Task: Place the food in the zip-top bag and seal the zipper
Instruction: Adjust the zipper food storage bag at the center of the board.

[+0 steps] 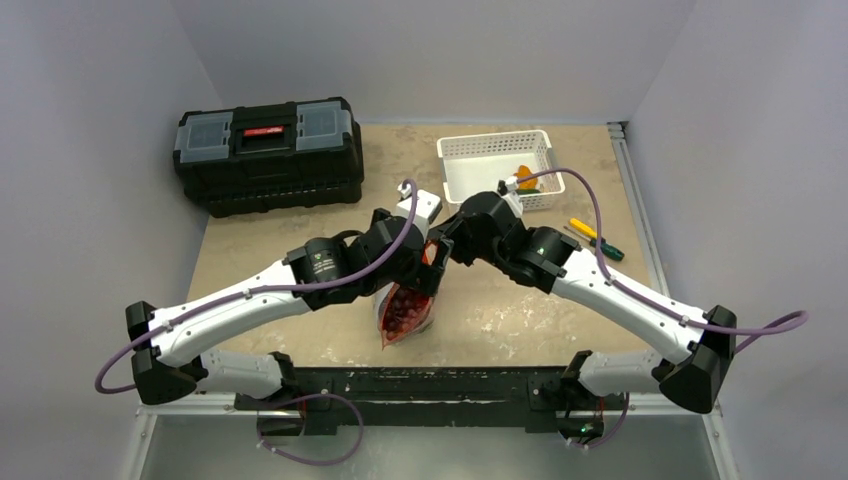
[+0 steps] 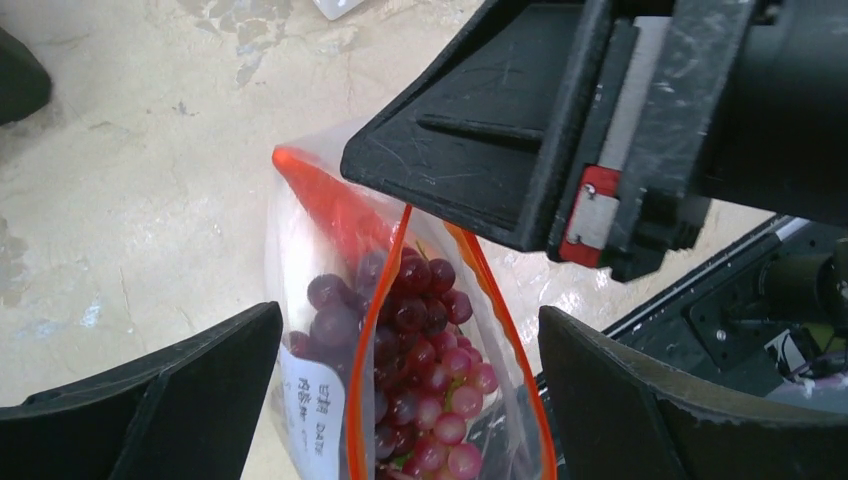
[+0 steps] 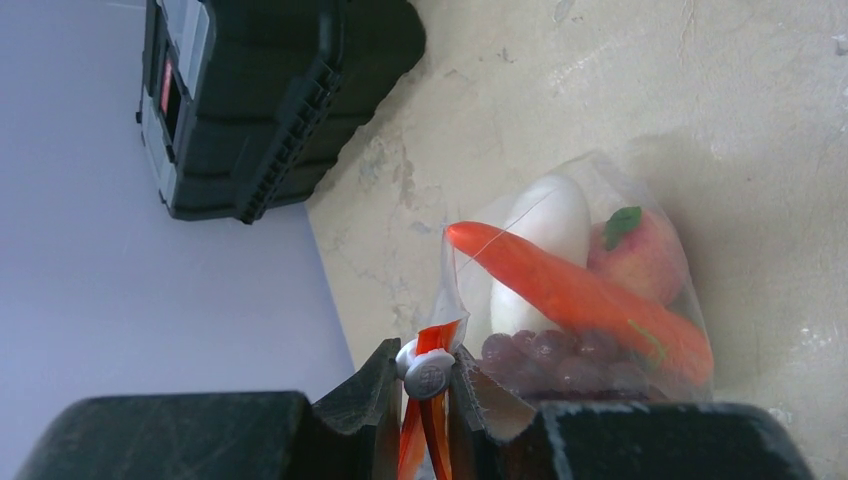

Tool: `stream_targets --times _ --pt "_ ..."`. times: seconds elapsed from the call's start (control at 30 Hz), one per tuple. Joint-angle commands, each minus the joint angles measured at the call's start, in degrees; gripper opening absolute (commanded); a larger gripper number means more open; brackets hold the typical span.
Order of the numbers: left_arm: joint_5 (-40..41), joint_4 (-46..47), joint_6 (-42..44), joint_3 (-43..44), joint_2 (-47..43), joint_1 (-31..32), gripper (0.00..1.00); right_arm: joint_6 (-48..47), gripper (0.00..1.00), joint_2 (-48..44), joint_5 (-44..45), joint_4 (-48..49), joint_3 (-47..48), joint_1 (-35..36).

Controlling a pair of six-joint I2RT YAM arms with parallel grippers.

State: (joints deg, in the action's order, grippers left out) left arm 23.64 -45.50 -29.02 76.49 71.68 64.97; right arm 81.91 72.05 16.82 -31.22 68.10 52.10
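The zip-top bag (image 1: 405, 312) hangs upright at the table's middle, between both wrists. My right gripper (image 3: 427, 360) is shut on the zipper's white slider tab (image 3: 430, 379), at one end of the bag's mouth. Through the clear plastic I see an orange carrot (image 3: 585, 298), a white bulb (image 3: 545, 232), a pink-red round piece (image 3: 648, 262) and purple-red grapes (image 3: 560, 352). My left gripper (image 2: 410, 318) is open, one finger on either side of the bag without touching it. Below it the two orange-red zipper strips (image 2: 372, 340) stand apart over the grapes (image 2: 430, 385).
A black toolbox (image 1: 268, 155) stands at the back left. A white slotted basket (image 1: 498, 165) with an orange piece in it sits at the back right. Two screwdrivers (image 1: 595, 238) lie behind the right arm. The black mounting rail (image 1: 430, 385) runs along the near edge.
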Motion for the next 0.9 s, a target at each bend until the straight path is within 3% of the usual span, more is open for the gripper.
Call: stream_targets --times 0.0,0.1,0.17,0.27,0.33,0.43,0.5,0.53,0.57,0.67,0.7,0.77,0.83,0.87 --pt "5.58 7.95 -2.69 -2.42 -0.94 1.39 1.00 3.33 0.00 -2.49 0.73 2.59 1.12 0.06" --pt "8.18 8.67 -1.76 -1.88 0.40 2.85 1.00 4.04 0.00 -2.19 0.52 2.45 1.21 0.11" --pt "9.91 8.55 -1.92 -1.75 1.49 3.29 0.94 4.45 0.00 -2.31 0.20 2.81 0.93 0.11" --pt "13.58 5.59 -2.76 -0.66 3.46 4.18 0.75 5.11 0.00 -2.65 0.51 2.60 0.81 0.09" --pt "15.79 4.90 -2.60 -0.42 4.05 5.10 0.56 5.68 0.00 -2.99 1.23 2.11 0.69 0.11" --pt "18.66 4.11 -2.70 -0.30 4.81 6.35 0.45 6.30 0.00 -3.31 1.06 2.71 0.26 0.09" --pt "20.71 1.97 -3.76 0.24 5.17 6.41 0.21 6.34 0.01 -3.11 0.00 3.08 0.27 0.11" --pt "21.48 1.00 -3.81 0.47 5.20 6.40 0.07 5.73 0.05 -3.04 -0.19 3.05 0.33 0.05" --pt "21.67 0.25 -3.60 0.58 4.91 6.35 0.00 4.65 0.11 -3.17 0.78 2.61 0.35 -0.08" --pt "16.33 2.97 2.24 -1.15 2.52 5.59 0.00 -8.30 0.43 -5.98 3.54 9.10 -2.64 -2.17" --pt "13.00 4.52 4.49 -2.15 1.02 4.63 0.00 -17.26 0.61 -7.59 2.73 14.65 -4.33 -3.49" --pt "2.64 6.73 8.22 -4.00 -1.94 1.30 0.00 -35.09 0.78 -11.40 -11.52 29.82 -10.41 -7.51" --pt "-6.21 6.52 10.65 -4.85 -4.98 -2.97 0.00 -45.89 0.95 -14.41 -19.44 33.88 -12.47 -11.28" --pt "-11.35 6.64 12.65 -5.24 -6.13 -5.12 0.00 -51.31 0.98 -15.18 -22.43 34.74 -12.71 -12.31"
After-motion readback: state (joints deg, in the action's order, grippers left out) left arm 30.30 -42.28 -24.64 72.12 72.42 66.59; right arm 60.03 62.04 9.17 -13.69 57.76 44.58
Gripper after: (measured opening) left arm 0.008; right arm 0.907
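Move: The stretch of zipper strip the left fingers will shut on lies about 2 cm ahead of the left hand, 1 cm right and 2 cm below. The slider is some 6 cm ahead and 5 cm right at the left hand's height; the grapes sit about 7 cm below, 2 cm back. The carrot tip is roughly 7 cm ahead, 2 cm right, 4 cm down. The right hand already holds the slider; from it the pinch spot is about 4 cm back, 4 cm left and 2 cm lower. The zipper strip, its far end still in the right fingers at the slider, is pinched by the wide-open left hand, which eases about 1 cm right and forward, sinks some 2 cm, shuts fully, then drifts about 2 cm back left. Only then does the right hand open, let go of the slider and pull up and right, about 5 cm in all, its fingers pitching up some 20 degrees. ##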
